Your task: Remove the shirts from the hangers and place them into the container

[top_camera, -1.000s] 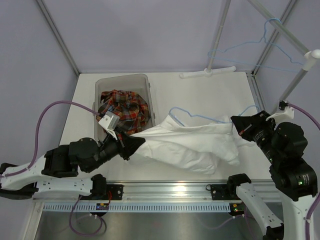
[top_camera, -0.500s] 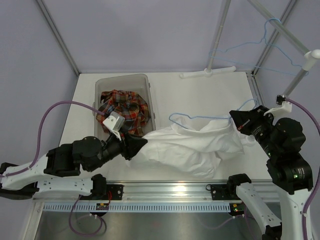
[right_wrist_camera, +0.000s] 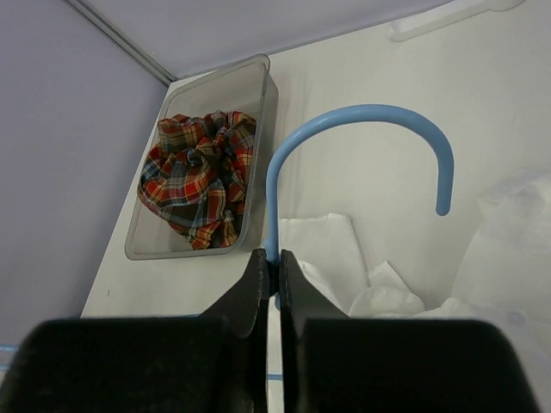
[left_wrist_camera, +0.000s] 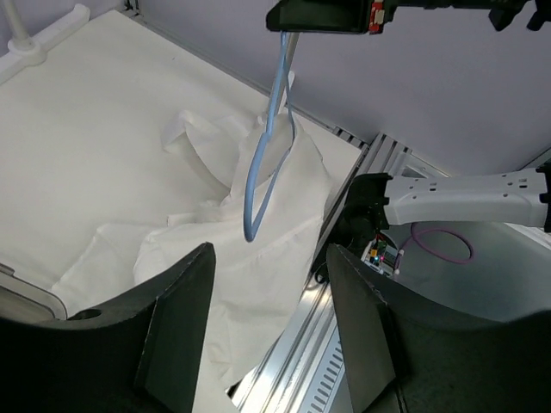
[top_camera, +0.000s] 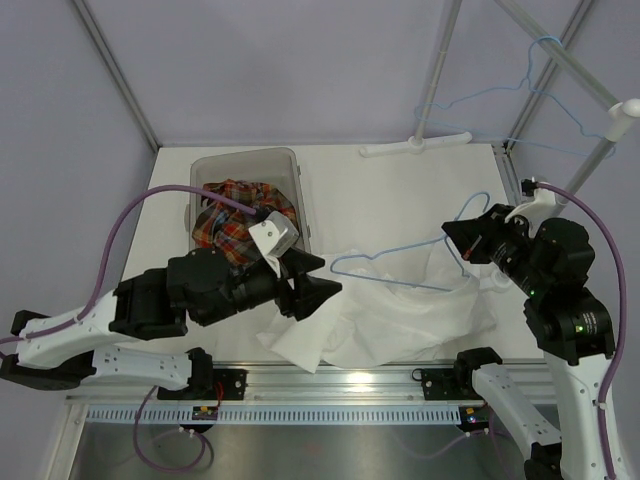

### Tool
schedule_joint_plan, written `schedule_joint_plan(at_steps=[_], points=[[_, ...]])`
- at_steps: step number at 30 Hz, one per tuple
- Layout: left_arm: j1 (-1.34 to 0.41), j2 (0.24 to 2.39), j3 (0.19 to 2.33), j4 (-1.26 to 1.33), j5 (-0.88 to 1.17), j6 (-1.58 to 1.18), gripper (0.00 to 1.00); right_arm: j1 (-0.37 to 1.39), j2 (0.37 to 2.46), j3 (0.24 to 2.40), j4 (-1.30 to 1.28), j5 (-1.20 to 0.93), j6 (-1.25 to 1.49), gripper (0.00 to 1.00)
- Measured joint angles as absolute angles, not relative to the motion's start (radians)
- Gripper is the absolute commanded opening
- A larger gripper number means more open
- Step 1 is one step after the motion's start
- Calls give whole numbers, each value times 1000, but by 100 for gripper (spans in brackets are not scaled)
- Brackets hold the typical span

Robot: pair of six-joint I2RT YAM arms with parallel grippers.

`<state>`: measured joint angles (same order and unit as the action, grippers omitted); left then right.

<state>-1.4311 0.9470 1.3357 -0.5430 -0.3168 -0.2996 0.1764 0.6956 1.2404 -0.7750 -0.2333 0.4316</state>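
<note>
The white shirt (top_camera: pixel 390 320) lies crumpled on the table near the front rail, also seen in the left wrist view (left_wrist_camera: pixel 258 249). My left gripper (top_camera: pixel 315 285) hovers open at its left edge, with nothing between its fingers (left_wrist_camera: pixel 181 331). My right gripper (top_camera: pixel 455 235) is shut on the hook of a light-blue hanger (right_wrist_camera: pixel 362 116). That hanger (top_camera: pixel 400 265) hangs tilted over the shirt; its lower end (left_wrist_camera: pixel 251 225) looks free of the cloth. The plaid shirt (top_camera: pixel 240 215) sits bunched in the grey container (top_camera: pixel 245 157), also visible in the right wrist view (right_wrist_camera: pixel 202 172).
A second light-blue hanger (top_camera: pixel 500 95) hangs on the white rack poles (top_camera: pixel 435 75) at the back right. The rack's foot (top_camera: pixel 415 147) rests on the table's far edge. A metal rail (top_camera: pixel 340 375) runs along the front edge.
My left gripper let go of the white shirt, opened, and rose to the right. My right gripper moved the hanger slightly back, and the shirt slumped towards the front rail.
</note>
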Motion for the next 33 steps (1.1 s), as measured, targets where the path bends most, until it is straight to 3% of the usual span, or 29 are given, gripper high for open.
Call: schedule_joint_plan(at_steps=[14,19,20,21,28,31,33], points=[[-1431,1028,1435,-537,-295,-259,54,176,701,1241,-776,-309,395,0],[-1431,1065,1443,-538,-281,-258,36,176,711,1244,-776,-318,395,0],[-1431,1073,1446,-538,-279,-258,21,176,713,1246,-776,-321,395,0],[-1431,1081,1447,-537,-278,-262,16,176,714,1247,-777,-324,394,0],[-1430,1102,1447,-544,-277,-262,1,176,714,1248,-783,-332,380,0],[-1430,1106,1454,-545,-278,-265,0,175,712,1248,-784,-333,376,1],[-1430,1109,1457,-546,-280,-266,0,175,712,1251,-785,-332,371,16]])
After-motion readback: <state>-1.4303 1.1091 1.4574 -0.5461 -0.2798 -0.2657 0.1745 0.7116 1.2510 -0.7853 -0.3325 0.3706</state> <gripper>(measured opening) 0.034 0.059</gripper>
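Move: The free left end of the blue hanger hovers just off my open left fingers, about 3 cm to their right and some 1 cm ahead, nearly level. The white shirt's bulk lies about 8 cm ahead of that hand, 13 cm right and 35 cm below; the container sits roughly 33 cm ahead, 18 cm left and equally low. From my right hand, that hanger end is some 21 cm left and 7 cm back, about level. With my left hand I rise about 2.5 cm, then reach some 4 cm to the right over the hanger's free end while sinking back to the starting height, and shut my fingers to pinch it. My right hand keeps its grip at the hook's neck, easing about 1.5 cm left and turning a few degrees counter-clockwise, bringing the hanger towards the left fingers. ##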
